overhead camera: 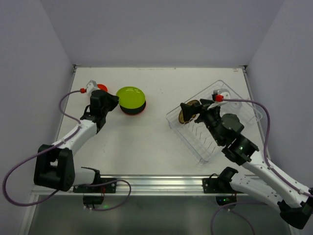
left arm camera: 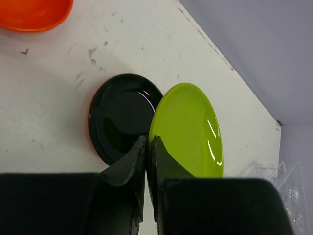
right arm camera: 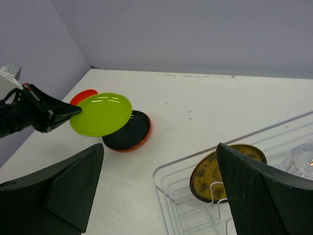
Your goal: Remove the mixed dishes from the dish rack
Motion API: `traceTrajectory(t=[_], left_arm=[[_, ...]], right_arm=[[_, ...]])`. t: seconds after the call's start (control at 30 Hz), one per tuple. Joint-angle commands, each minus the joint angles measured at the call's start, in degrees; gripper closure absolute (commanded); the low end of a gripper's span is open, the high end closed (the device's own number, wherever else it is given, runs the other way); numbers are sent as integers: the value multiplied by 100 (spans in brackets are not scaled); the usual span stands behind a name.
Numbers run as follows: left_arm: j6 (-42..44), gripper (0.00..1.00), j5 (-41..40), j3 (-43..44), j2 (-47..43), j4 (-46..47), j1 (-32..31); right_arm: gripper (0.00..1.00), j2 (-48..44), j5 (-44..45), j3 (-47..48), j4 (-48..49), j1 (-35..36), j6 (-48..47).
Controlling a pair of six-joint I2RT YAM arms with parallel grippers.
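Observation:
My left gripper (left arm camera: 148,139) is shut on the rim of the lime green plate (left arm camera: 188,129) and holds it tilted just above the dark plate (left arm camera: 122,117). The dark plate lies on an orange plate (right arm camera: 147,135), of which only the rim shows. From above, the left gripper (overhead camera: 115,101) and lime plate (overhead camera: 131,97) are at the table's far left. The small orange-red bowl (overhead camera: 101,87) sits behind them. My right gripper (right arm camera: 161,191) is open and empty over the far-left side of the clear dish rack (right arm camera: 166,178). A brown-yellow patterned plate (right arm camera: 215,176) stands in the rack, and a clear cup (right arm camera: 303,155) is further in.
The dish rack (overhead camera: 195,147) lies at an angle on the right half of the white table. Grey walls close off the back and both sides. The right arm's cable loops over the rack's far end.

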Motion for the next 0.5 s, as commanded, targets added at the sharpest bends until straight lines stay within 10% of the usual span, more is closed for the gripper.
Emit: traceTrajectory(t=[0.0, 0.47], left_arm=[[391, 100, 79, 328, 604, 1327, 232], [1209, 100, -140, 1085, 2250, 1240, 258]], right_arm=[[1, -523, 361, -233, -130, -76, 716], [1, -1448, 204, -911, 310, -68, 391]])
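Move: The left hand grips the green plate by its left rim. The stack it is bound for, the black plate on the orange one, is about 11 cm ahead, 6 to its right and 15 below; the red bowl is some 21 ahead, 17 left and 14 below. The open right hand has the brown plate in the rack about 12 ahead, 4 right and 26 below, the nearest glass some 21 ahead, 19 right and 27 below. Still pinching the green plate's rim, the left hand carries it forward about 7 cm and down about 6 onto a line over the black plate, slowing as it goes, while the wrist rolls some 10 degrees so its right side dips. The empty right hand, wide open, eases right about 5 cm and back about 3 above the rack, coming to a stop. ##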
